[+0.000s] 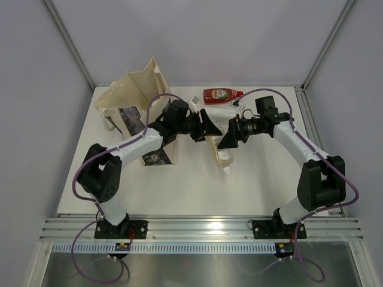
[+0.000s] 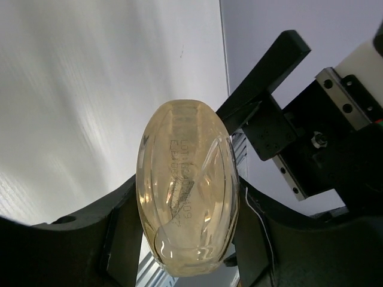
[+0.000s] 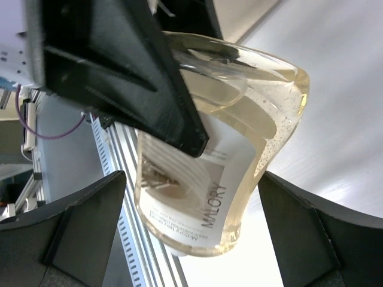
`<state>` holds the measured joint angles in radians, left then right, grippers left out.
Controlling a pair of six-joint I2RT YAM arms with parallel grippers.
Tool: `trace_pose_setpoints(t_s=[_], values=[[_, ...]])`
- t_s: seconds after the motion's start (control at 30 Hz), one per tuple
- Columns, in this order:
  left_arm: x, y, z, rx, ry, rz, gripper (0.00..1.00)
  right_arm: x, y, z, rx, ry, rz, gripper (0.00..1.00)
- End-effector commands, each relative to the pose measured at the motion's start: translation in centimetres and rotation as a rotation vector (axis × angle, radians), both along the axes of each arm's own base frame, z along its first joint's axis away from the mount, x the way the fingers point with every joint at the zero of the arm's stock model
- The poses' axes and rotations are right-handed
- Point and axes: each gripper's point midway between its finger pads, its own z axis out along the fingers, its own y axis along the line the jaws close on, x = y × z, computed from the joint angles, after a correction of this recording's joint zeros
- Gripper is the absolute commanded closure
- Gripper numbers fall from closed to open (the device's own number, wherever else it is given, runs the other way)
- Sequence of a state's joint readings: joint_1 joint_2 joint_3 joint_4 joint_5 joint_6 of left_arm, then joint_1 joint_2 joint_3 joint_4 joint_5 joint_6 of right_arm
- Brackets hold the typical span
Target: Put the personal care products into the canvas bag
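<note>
A clear amber bottle [image 1: 223, 154] with a white label hangs above the table between both arms. My left gripper [image 1: 210, 127] is shut on it; in the left wrist view the bottle [image 2: 188, 203] fills the gap between the two black fingers [image 2: 119, 233]. My right gripper [image 1: 229, 141] stands open around the same bottle [image 3: 206, 179], with its fingers [image 3: 90, 221] clear of it on both sides. The left gripper's black finger [image 3: 125, 72] presses the bottle's upper part. A red bottle [image 1: 220, 94] lies at the back. The canvas bag [image 1: 134, 89] stands open at the back left.
A white bottle lies just in front of the red bottle. The bag's dark printed panel [image 1: 157, 158] faces the near side under the left arm. Grey walls close in the table [image 1: 179, 191].
</note>
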<state>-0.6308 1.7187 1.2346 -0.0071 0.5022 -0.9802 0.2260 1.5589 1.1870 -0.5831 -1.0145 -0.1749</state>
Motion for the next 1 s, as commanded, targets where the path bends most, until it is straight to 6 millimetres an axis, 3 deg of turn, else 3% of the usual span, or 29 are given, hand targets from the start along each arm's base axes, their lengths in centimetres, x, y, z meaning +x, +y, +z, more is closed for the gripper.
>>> trace_pose_setpoints(t_s=[0.0,0.17,0.43,0.73,0.83,0.87,0.97], values=[[-0.7,0.2,6.0,-0.125,-0.094,-0.041,1.00,-1.9,-0.1,6.2,0.157,-0.172,0.154,0.01],[-0.7,1.2,8.6,-0.122,-0.142,-0.046,1.00,-1.2,-2.9,8.1,0.202,-0.202,0.128,0.00],[0.4,3.8,13.4,-0.243,-0.175,0.006,1.00,-0.4,-4.5,7.6,0.223,-0.159,0.082,0.00],[1.7,6.9,22.7,-0.441,-0.256,0.068,1.00,0.0,-4.8,7.1,0.225,-0.143,0.063,0.01],[2.4,8.7,26.4,-0.507,-0.295,0.112,1.00,-0.1,-4.8,7.2,0.228,-0.142,0.061,0.01],[2.5,9.2,27.3,-0.519,-0.309,0.124,1.00,0.3,-5.6,7.2,0.227,-0.145,0.033,0.01],[4.1,12.8,30.4,-0.553,-0.366,0.222,1.00,0.4,-5.9,7.1,0.227,-0.144,0.022,0.01]])
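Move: The left hand holds the amber bottle. The canvas bag's open mouth lies about 23 cm to its left, 9 cm farther out and some 10 cm higher. The white bottle lies on the table about 11 cm ahead and 6 cm right, 16 cm below; the red bottle is farther out, about 19 cm ahead and 6 cm right. From the open right hand, the bag's mouth is about 31 cm left and 10 cm ahead, the amber bottle some 3 cm left. Leftward at first, then in a quickening climb, the left hand carries the amber bottle towards the canvas bag, about 15 cm up, 9 cm left and 7 cm forward, its grip unchanged, turning some 15 degrees counter-clockwise with its left side dipping. The right hand, already open, backs off the bottle early, about 6 cm up and 5 cm right, tilting slightly, then practically waits, fingers wide. ##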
